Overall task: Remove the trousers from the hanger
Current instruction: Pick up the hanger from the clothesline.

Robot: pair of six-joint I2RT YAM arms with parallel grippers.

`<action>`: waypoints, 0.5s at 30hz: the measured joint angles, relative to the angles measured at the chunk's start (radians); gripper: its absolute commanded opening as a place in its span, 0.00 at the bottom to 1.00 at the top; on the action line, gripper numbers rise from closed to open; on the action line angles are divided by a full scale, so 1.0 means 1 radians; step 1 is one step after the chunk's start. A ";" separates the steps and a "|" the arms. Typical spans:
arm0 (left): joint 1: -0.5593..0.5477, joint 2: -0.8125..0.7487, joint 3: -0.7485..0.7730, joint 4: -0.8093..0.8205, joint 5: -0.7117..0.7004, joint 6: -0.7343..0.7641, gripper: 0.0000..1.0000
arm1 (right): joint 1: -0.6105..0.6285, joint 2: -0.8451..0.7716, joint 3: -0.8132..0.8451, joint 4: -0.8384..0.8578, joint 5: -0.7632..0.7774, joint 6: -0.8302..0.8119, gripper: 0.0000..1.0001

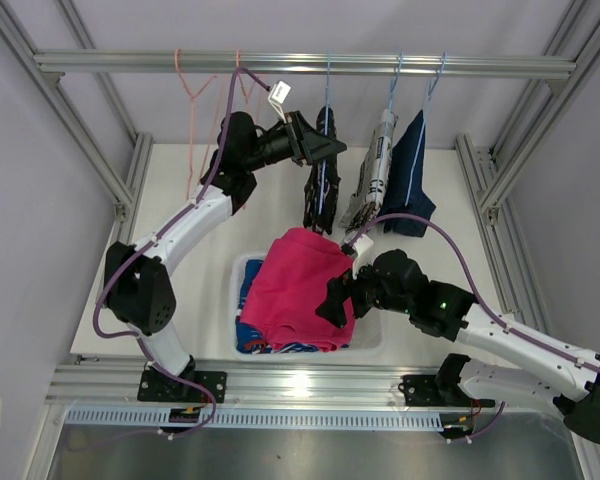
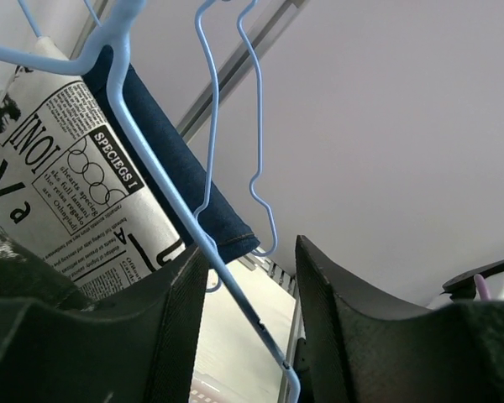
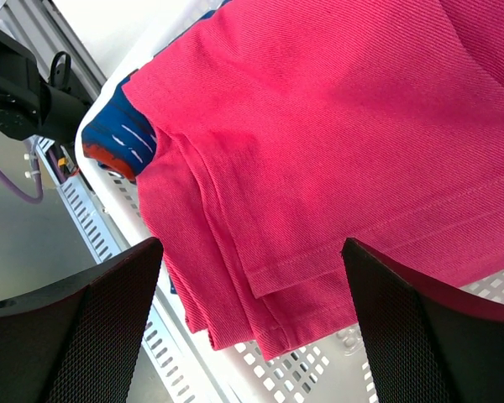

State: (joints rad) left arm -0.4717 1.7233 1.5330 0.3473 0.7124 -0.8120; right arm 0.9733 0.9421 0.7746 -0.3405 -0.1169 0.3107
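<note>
Three trousers hang on blue hangers from the rail [image 1: 310, 64]: black with white pattern [image 1: 322, 185], white with black print [image 1: 375, 180], dark blue denim [image 1: 410, 180]. My left gripper [image 1: 318, 148] is up at the black pair's hanger. In the left wrist view the blue hanger wire [image 2: 235, 285] runs through the gap between the jaws of the left gripper [image 2: 252, 260], which stand apart. The print pair [image 2: 67, 185] and the denim pair [image 2: 176, 168] hang behind it. Pink trousers [image 1: 300, 285] lie in the basket [image 1: 365, 335] over a blue patterned pair [image 3: 122, 138]. My right gripper [image 3: 252, 336] hovers open above the pink trousers [image 3: 319, 126].
Two bare pink hangers [image 1: 190, 95] hang at the left end of the rail. Aluminium frame posts [image 1: 90, 150] flank the white table [image 1: 180, 260] on both sides. The perforated white basket [image 3: 319, 374] sits at the table's near edge between the arm bases.
</note>
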 measured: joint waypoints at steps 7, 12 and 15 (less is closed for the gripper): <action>0.001 0.018 0.021 -0.018 0.006 -0.016 0.18 | -0.002 0.005 0.000 0.000 0.005 -0.001 0.93; 0.011 0.055 0.040 -0.053 -0.003 -0.054 0.07 | -0.008 0.016 0.000 0.000 0.005 -0.002 0.93; 0.019 0.084 0.057 -0.048 -0.008 -0.051 0.04 | -0.012 0.016 0.000 0.000 0.007 -0.002 0.93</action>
State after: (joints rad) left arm -0.4522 1.8076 1.5902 0.2989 0.7048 -0.8635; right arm 0.9615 0.9577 0.7746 -0.3405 -0.1097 0.3092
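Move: The blue hanger with the black trousers is at the left hand already: its near side arm runs between the parted fingers. The hanger's middle lies some 5 cm ahead, level sideways and about 3 cm higher. The black trousers hang around 6 cm ahead and 5 cm below. The silver trousers are roughly 12 cm to the right, 5 cm ahead and 5 cm lower. From the right hand the hanger lies about 28 cm ahead, 3 cm left and 22 cm up. Staying almost in place at first, the left hand closes its fingers from half open to nearly shut, pinching the near side arm of the blue hanger. It then goes forward and down about 2.5 cm each way, pushing the hanger's near side along beneath the rod, with a slight tilt of the wrist. ##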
